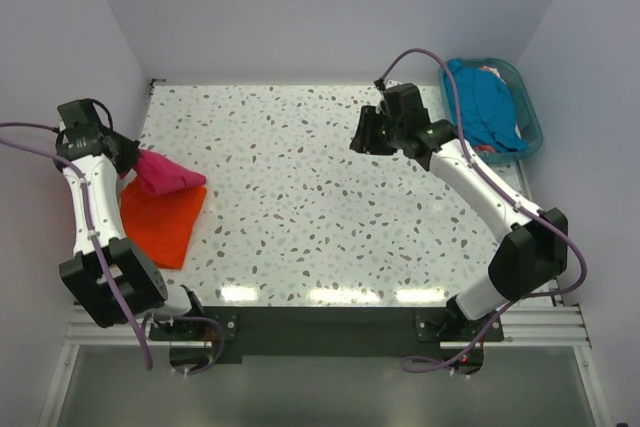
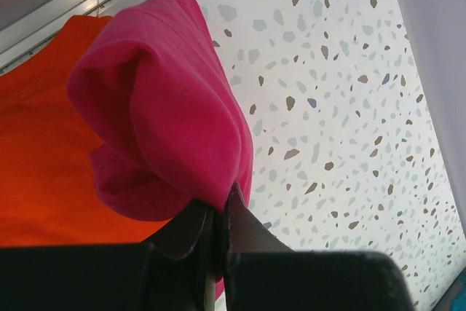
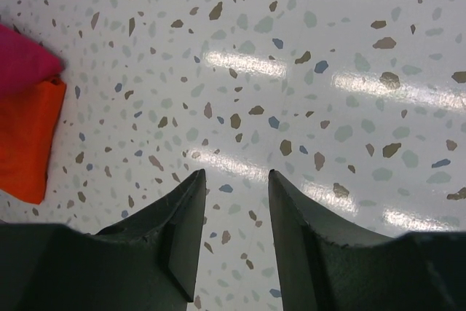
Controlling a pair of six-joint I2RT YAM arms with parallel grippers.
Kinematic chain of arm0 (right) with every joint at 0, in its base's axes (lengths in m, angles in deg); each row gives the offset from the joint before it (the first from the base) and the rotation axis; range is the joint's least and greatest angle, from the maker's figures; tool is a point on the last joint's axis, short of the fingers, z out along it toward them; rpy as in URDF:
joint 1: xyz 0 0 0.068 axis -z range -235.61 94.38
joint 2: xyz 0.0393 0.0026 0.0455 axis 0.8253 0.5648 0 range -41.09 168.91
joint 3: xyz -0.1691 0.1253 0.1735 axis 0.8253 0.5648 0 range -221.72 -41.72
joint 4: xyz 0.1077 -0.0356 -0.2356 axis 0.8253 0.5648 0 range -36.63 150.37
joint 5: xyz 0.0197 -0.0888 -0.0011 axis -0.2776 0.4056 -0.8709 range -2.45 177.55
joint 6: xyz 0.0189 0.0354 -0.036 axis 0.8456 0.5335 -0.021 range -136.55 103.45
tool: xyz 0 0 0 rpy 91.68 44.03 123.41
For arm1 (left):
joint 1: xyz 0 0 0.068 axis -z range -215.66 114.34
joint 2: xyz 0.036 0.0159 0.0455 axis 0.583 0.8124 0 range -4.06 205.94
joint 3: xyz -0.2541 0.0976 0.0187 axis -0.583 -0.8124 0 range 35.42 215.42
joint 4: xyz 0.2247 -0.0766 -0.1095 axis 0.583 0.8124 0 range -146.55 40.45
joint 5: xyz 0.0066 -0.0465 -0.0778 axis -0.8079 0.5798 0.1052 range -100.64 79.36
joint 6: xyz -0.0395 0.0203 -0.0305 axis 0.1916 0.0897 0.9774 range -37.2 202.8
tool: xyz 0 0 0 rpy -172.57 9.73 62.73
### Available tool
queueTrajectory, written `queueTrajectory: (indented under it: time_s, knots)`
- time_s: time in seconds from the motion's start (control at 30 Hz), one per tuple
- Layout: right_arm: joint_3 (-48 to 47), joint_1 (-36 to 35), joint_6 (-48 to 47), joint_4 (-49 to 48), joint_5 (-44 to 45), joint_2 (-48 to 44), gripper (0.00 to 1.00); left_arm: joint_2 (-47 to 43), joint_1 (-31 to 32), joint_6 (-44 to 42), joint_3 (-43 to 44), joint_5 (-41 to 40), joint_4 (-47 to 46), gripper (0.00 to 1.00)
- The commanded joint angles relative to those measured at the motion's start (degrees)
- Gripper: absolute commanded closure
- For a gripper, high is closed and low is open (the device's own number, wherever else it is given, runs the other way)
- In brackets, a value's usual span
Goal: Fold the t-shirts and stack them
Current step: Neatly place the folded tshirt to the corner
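Note:
A folded orange t-shirt lies flat near the table's left edge. Over its far end hangs a bunched hot pink t-shirt, pinched at one edge by my left gripper, which is shut on it. In the left wrist view the pink t-shirt fills the middle above my left gripper, with the orange t-shirt behind it. My right gripper hovers open over bare table at the back right; in its own view my right gripper has nothing between its fingers. A teal blue t-shirt lies in the basket.
A teal plastic basket stands at the table's far right corner, holding the blue tee and a bit of reddish cloth. The speckled tabletop stretches between the arms. White walls close the left, back and right sides.

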Motion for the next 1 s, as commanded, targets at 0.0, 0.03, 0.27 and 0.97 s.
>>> queueTrajectory:
  time_s: [0.0,0.03,0.27,0.97]
  knots:
    - [0.0,-0.4,0.3,0.9,1.1,-3.2,0.57,-3.2,-1.6,-2.4,-0.1,1.8,-0.1,1.00]
    - [0.1,-0.5,0.2,1.0,1.1,-3.4,0.57,-3.8,-1.6,-2.5,-0.2,1.9,0.1,1.00]
    - [1.0,-1.1,0.2,1.5,1.5,-4.8,0.57,-8.5,-2.8,-2.2,-6.6,0.7,0.7,1.00]
    - [1.9,-0.5,-2.7,1.9,6.0,-5.1,0.36,-27.5,13.2,-4.0,-20.4,2.4,-16.0,0.00]
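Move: The left hand grips the edge of the folded pink t-shirt. The orange t-shirt it is bound for lies almost straight below, its middle about 12 cm down, 3 cm back and 1 cm to the left. The pink t-shirt's free far corner reaches out some 8 cm ahead and 13 cm to the right of this hand, near table height. From the empty right hand, the orange t-shirt is roughly 62 cm left, 6 cm back and 13 cm below. Still pinching the pink t-shirt's edge, the left hand draws it back over the orange one about 11 cm, sinking some 4 cm, and opens wide late in that pull to let go. Empty, the hand then lifts about 5 cm while swinging right and a little forward, its fingers tipping up some 15 degrees. The right hand, holding nothing, eases back about 3 cm and opens a bit more. ##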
